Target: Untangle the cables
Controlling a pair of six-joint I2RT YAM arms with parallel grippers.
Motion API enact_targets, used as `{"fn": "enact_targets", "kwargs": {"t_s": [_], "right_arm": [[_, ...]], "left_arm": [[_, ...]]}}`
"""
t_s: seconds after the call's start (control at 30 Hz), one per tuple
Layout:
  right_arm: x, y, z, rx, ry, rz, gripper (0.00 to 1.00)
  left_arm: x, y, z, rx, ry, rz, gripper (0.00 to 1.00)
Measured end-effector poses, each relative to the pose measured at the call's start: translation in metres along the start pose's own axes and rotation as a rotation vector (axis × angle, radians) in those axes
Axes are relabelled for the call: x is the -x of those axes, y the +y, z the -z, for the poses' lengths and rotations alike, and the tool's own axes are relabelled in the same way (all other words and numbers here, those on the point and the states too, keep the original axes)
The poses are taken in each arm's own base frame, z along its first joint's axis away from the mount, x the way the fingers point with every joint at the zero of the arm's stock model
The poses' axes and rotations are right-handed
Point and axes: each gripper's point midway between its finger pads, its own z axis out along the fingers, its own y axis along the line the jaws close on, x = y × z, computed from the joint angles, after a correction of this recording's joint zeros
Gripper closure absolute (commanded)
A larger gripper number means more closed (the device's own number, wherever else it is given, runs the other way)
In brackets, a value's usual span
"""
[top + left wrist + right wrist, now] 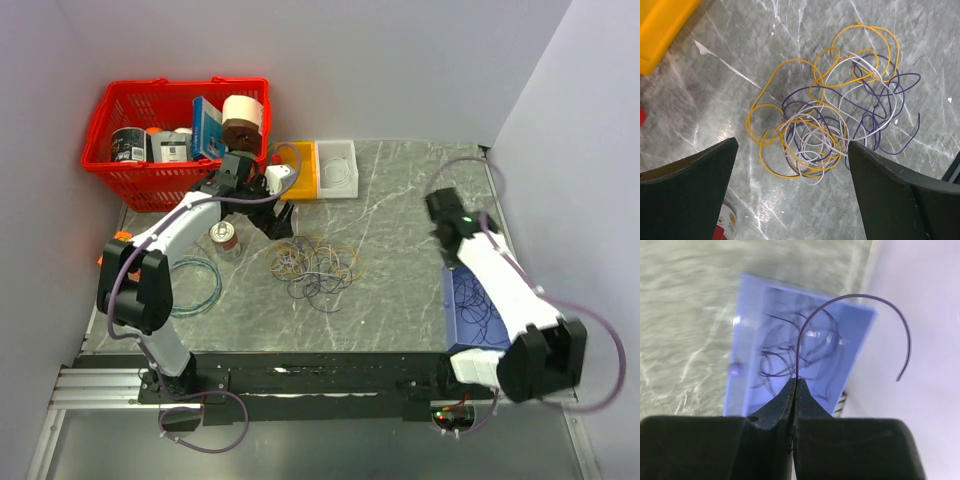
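The cables [315, 262] lie in a tangled heap of yellow, purple and pale wires [825, 125] on the grey marble table. My left gripper [791, 145] hangs open above the heap's back left edge, one finger on either side, touching nothing. My right gripper [796, 380] is shut on a thin dark purple wire [855, 297] that arcs up and to the right from the fingertips. It is over the blue tray [747, 340], which holds more purple wires. In the top view the right arm [455, 225] reaches over that blue tray [462, 330] at the right.
A red basket [150, 180] with boxes and rolls stands at the back left. A yellow tray [305, 175] and a white tray [340, 170] sit behind the heap. A can [226, 238] and a teal coil [195, 285] lie left of it. The wall runs along the right.
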Motion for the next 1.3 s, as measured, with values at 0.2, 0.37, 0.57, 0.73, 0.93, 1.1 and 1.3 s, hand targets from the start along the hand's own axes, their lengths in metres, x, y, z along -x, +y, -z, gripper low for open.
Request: {"fn": "enact_targets", "kwargs": {"t_s": [0.2, 0.37, 0.57, 0.73, 0.93, 1.1, 1.3], "right_arm": [[-0.047, -0.017, -0.002, 0.015, -0.011, -0.216, 1.00], [-0.077, 0.000, -0.025, 0.043, 0.098, -0.153, 1.00], [-0.082, 0.002, -0.044, 0.049, 0.221, -0.161, 0.26], [-0.071, -0.007, -0.039, 0.033, 0.202, -0.205, 0.17], [-0.041, -0.031, -0.013, -0.015, 0.101, -0.298, 0.00], [0.000, -0.044, 0.031, -0.094, -0.067, -0.270, 0.00], [0.070, 0.023, 0.073, 0.182, -0.346, -0.242, 0.00]], "left_arm": [[0.007, -0.005, 0.009, 0.003, -0.033, -0.023, 0.01], [0.008, -0.012, 0.020, 0.010, -0.053, -0.051, 0.02], [0.015, -0.019, 0.033, 0.012, -0.086, -0.088, 0.02], [0.016, -0.020, 0.034, 0.010, -0.088, -0.094, 0.02], [0.014, -0.019, 0.032, 0.007, -0.081, -0.096, 0.02], [0.003, -0.016, 0.024, -0.005, -0.045, -0.071, 0.02], [-0.018, -0.009, 0.008, -0.007, 0.029, 0.003, 0.02]]}}
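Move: The right hand still pinches the dark purple cable; the blue tray's middle lies about 9 cm back, 7 cm to its right and 12 cm below. The cable tangle is some 30 cm to that hand's left and 3 cm back, about 13 cm lower. From the left hand, open and empty, the blue tray is roughly 18 cm back and 44 cm right, 12 cm below. The right hand dips back-right some 9 cm to the blue tray, opens, freeing the cable, then rises forward-left. ##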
